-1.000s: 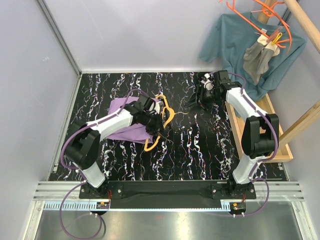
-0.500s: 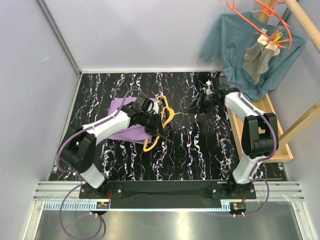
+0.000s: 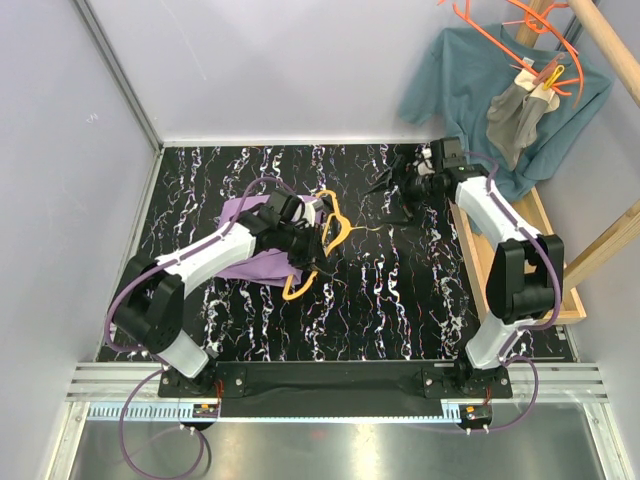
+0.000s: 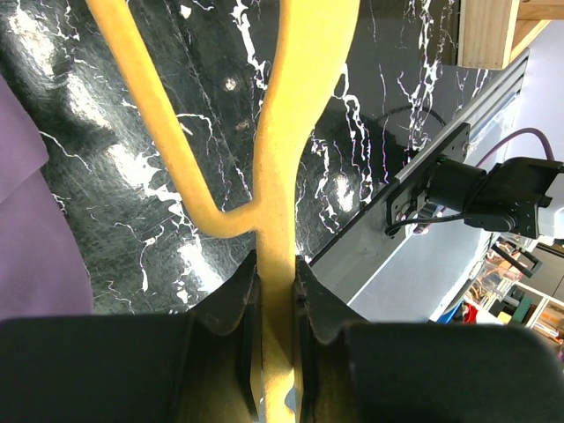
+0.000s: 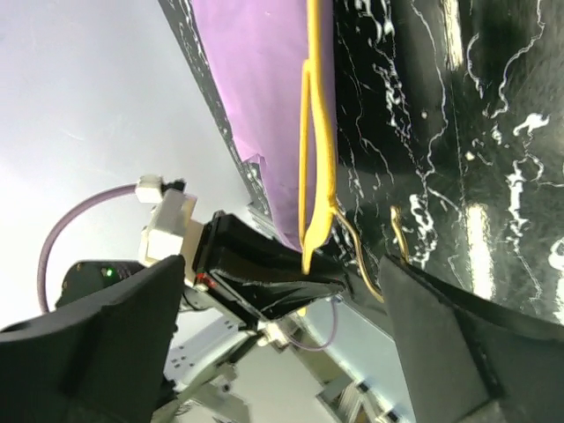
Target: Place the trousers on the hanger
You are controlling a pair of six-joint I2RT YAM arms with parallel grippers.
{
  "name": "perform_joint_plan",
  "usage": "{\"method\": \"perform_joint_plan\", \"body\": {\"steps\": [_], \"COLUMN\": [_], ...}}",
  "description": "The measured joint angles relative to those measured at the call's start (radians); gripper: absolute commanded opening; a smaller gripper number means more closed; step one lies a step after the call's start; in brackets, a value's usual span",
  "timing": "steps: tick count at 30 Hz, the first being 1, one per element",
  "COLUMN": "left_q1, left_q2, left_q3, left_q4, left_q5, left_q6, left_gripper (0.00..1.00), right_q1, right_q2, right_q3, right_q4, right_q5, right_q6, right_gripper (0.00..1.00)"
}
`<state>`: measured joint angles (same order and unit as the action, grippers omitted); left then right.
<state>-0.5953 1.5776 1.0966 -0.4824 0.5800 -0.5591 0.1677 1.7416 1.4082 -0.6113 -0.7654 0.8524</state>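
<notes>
The yellow hanger (image 3: 338, 228) lies across the right edge of the lilac trousers (image 3: 245, 258), which sit crumpled on the black marbled table. My left gripper (image 3: 316, 243) is shut on the hanger's near arm; in the left wrist view the yellow bar (image 4: 280, 132) runs straight out from between the closed jaws, with purple cloth (image 4: 35, 238) at the left. My right gripper (image 3: 393, 198) hangs open a little right of the hanger's metal hook (image 5: 357, 260) and holds nothing. Its view shows the hanger (image 5: 317, 132), the trousers (image 5: 264, 79) and the left gripper (image 5: 264, 278).
A teal shirt (image 3: 465, 80) and a small grey garment (image 3: 515, 115) hang with orange hangers (image 3: 520, 25) on a wooden rack (image 3: 560, 275) at the back right. Grey walls close the table's left and far sides.
My right gripper, closed near the hook half a second ago, has opened wide and risen a little. The left arm keeps its grip on the hanger and has shifted slightly.
</notes>
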Motion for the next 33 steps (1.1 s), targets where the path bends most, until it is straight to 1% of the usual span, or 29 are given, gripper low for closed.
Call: {"method": "perform_joint_plan", "body": {"steps": [4, 10, 12, 16, 20, 23, 28, 29, 31, 32, 33], "left_q1": [0.001, 0.009, 0.014, 0.025, 0.034, 0.040, 0.056, 0.060, 0.064, 0.066, 0.068], "left_q2": [-0.012, -0.035, -0.038, -0.043, -0.047, -0.049, -0.051, -0.051, -0.051, -0.051, -0.051], "left_q3": [0.000, 0.029, 0.050, 0.105, 0.174, 0.233, 0.316, 0.329, 0.353, 0.365, 0.374], "left_q4": [-0.002, -0.027, -0.041, -0.061, -0.067, -0.060, -0.012, 0.007, 0.042, 0.062, 0.080], "left_q5": [0.000, 0.011, 0.018, 0.034, 0.060, 0.082, 0.126, 0.136, 0.156, 0.164, 0.171], "left_q6": [0.000, 0.000, 0.000, -0.014, -0.056, -0.102, -0.208, -0.235, -0.291, -0.324, -0.349], "left_gripper": [0.00, 0.00, 0.00, 0.00, 0.00, 0.00, 0.00, 0.00, 0.00, 0.00, 0.00], "right_q1": [-0.003, -0.022, -0.041, -0.082, -0.084, -0.083, -0.082, -0.083, -0.082, -0.082, -0.082], "right_q2": [-0.027, -0.087, -0.116, -0.175, -0.249, -0.288, -0.328, -0.339, -0.360, -0.370, -0.377], "right_q3": [0.111, 0.209, 0.214, 0.213, 0.213, 0.262, 0.359, 0.363, 0.358, 0.349, 0.341], "right_q4": [-0.130, -0.300, -0.320, -0.321, -0.283, -0.283, -0.236, -0.220, -0.181, -0.158, -0.140], "right_q5": [0.058, 0.153, 0.145, 0.077, 0.037, 0.030, 0.006, -0.005, -0.023, -0.031, -0.037], "right_q6": [-0.077, -0.150, -0.156, -0.152, -0.118, -0.099, -0.041, -0.025, 0.018, 0.039, 0.056], "right_gripper": [1.00, 1.00, 1.00, 1.00, 1.00, 0.99, 0.90, 0.83, 0.76, 0.70, 0.68]}}
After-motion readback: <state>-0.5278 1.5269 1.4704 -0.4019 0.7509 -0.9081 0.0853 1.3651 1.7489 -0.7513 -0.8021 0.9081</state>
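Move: My left hand already holds the yellow hanger. The trousers threaded on it lie about 14 cm to that hand's left, some 4 cm farther out and 10 cm lower; the hanger hook is roughly 7 cm ahead, 10 cm to the right, near its height. From my empty right hand, the hook is some 5 cm back, 3 cm left and 4 cm below, and the trousers are about 8 cm back, 27 cm left and 16 cm below. I keep my left fingers pinched on the hanger and lift it, slowly then faster, about 20 cm, drifting 5 cm forward and a little right while the fingers swing up some 25 degrees towards level. My empty right hand climbs about 24 cm beside it, drawing back and somewhat right, away from the hook; its fingers tip up towards forward, and the wide gap starts to narrow at the top. ##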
